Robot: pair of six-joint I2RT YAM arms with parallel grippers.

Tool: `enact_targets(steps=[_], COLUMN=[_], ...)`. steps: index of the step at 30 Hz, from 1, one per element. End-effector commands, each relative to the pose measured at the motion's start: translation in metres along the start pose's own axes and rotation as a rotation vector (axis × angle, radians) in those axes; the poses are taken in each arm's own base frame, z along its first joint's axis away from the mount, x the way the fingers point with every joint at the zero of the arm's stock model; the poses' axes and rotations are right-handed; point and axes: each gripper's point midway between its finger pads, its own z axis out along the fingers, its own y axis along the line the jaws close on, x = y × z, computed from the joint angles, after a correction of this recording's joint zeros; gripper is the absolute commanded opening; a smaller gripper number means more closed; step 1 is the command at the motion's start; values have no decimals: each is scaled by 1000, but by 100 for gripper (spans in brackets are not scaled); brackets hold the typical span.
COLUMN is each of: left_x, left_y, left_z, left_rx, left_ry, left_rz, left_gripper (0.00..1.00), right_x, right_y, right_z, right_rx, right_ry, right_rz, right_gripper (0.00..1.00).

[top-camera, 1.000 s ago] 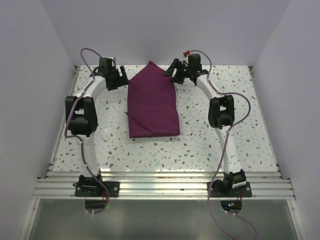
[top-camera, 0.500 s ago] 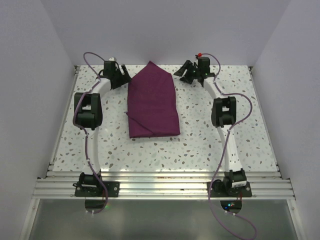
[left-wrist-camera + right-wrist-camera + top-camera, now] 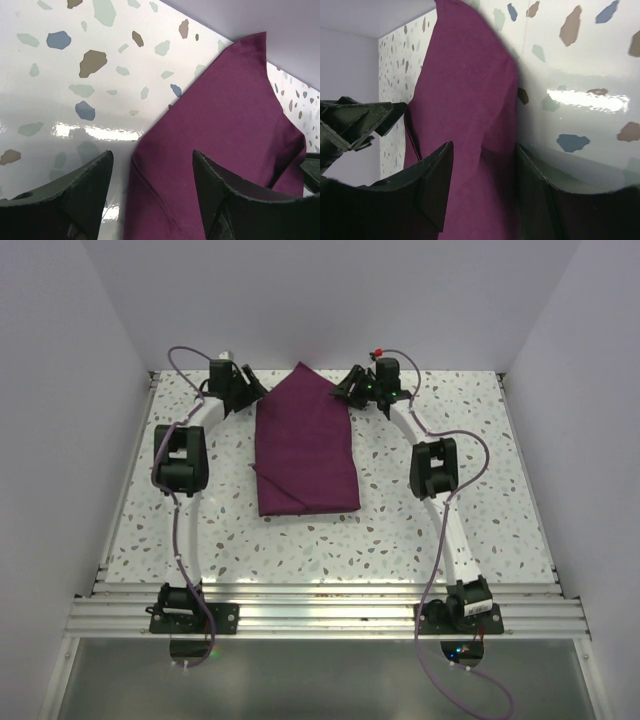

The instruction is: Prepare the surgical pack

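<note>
The plum-purple cloth lies folded on the speckled table, its far end coming to a point near the back wall. My left gripper is open at the cloth's far left edge; in the left wrist view its jaws straddle that edge of the cloth. My right gripper is open at the far right edge; its jaws straddle the cloth's right edge. The steel tray, instruments and gauze pads are out of view.
The back wall stands just behind the cloth's point and both grippers. The table is white with speckles. A metal rail runs along the near edge with both arm bases on it.
Both grippers have moved inward to the cloth's far edges. The right gripper, which drew back half a second ago, has come back left to the cloth. The cloth has not moved.
</note>
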Motion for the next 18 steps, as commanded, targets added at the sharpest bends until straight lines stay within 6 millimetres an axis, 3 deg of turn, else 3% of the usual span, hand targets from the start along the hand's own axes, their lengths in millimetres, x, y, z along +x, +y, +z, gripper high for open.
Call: enact_targets(steps=[1, 7, 11, 18], left_x=[27, 42, 52, 50], left_y=[17, 15, 22, 31], left_z=[13, 15, 11, 4], left_rx=[-12, 13, -20, -75], left_ry=[90, 162, 197, 191], left_rz=[-51, -65, -56, -8], left_gripper=[68, 57, 55, 53], right_x=[23, 21, 24, 21], right_y=[-25, -25, -26, -25], right_z=[9, 9, 8, 9], right_rx=[60, 58, 63, 61], right_ry=[43, 38, 48, 34], right_rz=[35, 41, 43, 60], right_gripper=[54, 53, 53, 52])
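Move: For the left hand, the pack's left far corner is about 1 cm ahead, level sideways and 2 cm below. From that hand the loose flap tip is some 15 cm right and 11 cm ahead, and the pack's middle about 16 cm right and 17 cm back. The right hand has the right far corner about 1 cm right, level ahead, 2 cm down; its flap tip lies 14 cm left, 11 cm ahead. The left hand's outer finger comes up against the left edge of the pack as the hand slides about 1 cm right, sinking slightly, and the fingers close part-way around the corner, still well apart. The right hand keeps its outer finger against the right edge, eases roughly half a centimetre left at the start, then holds with its opening unchanged. ##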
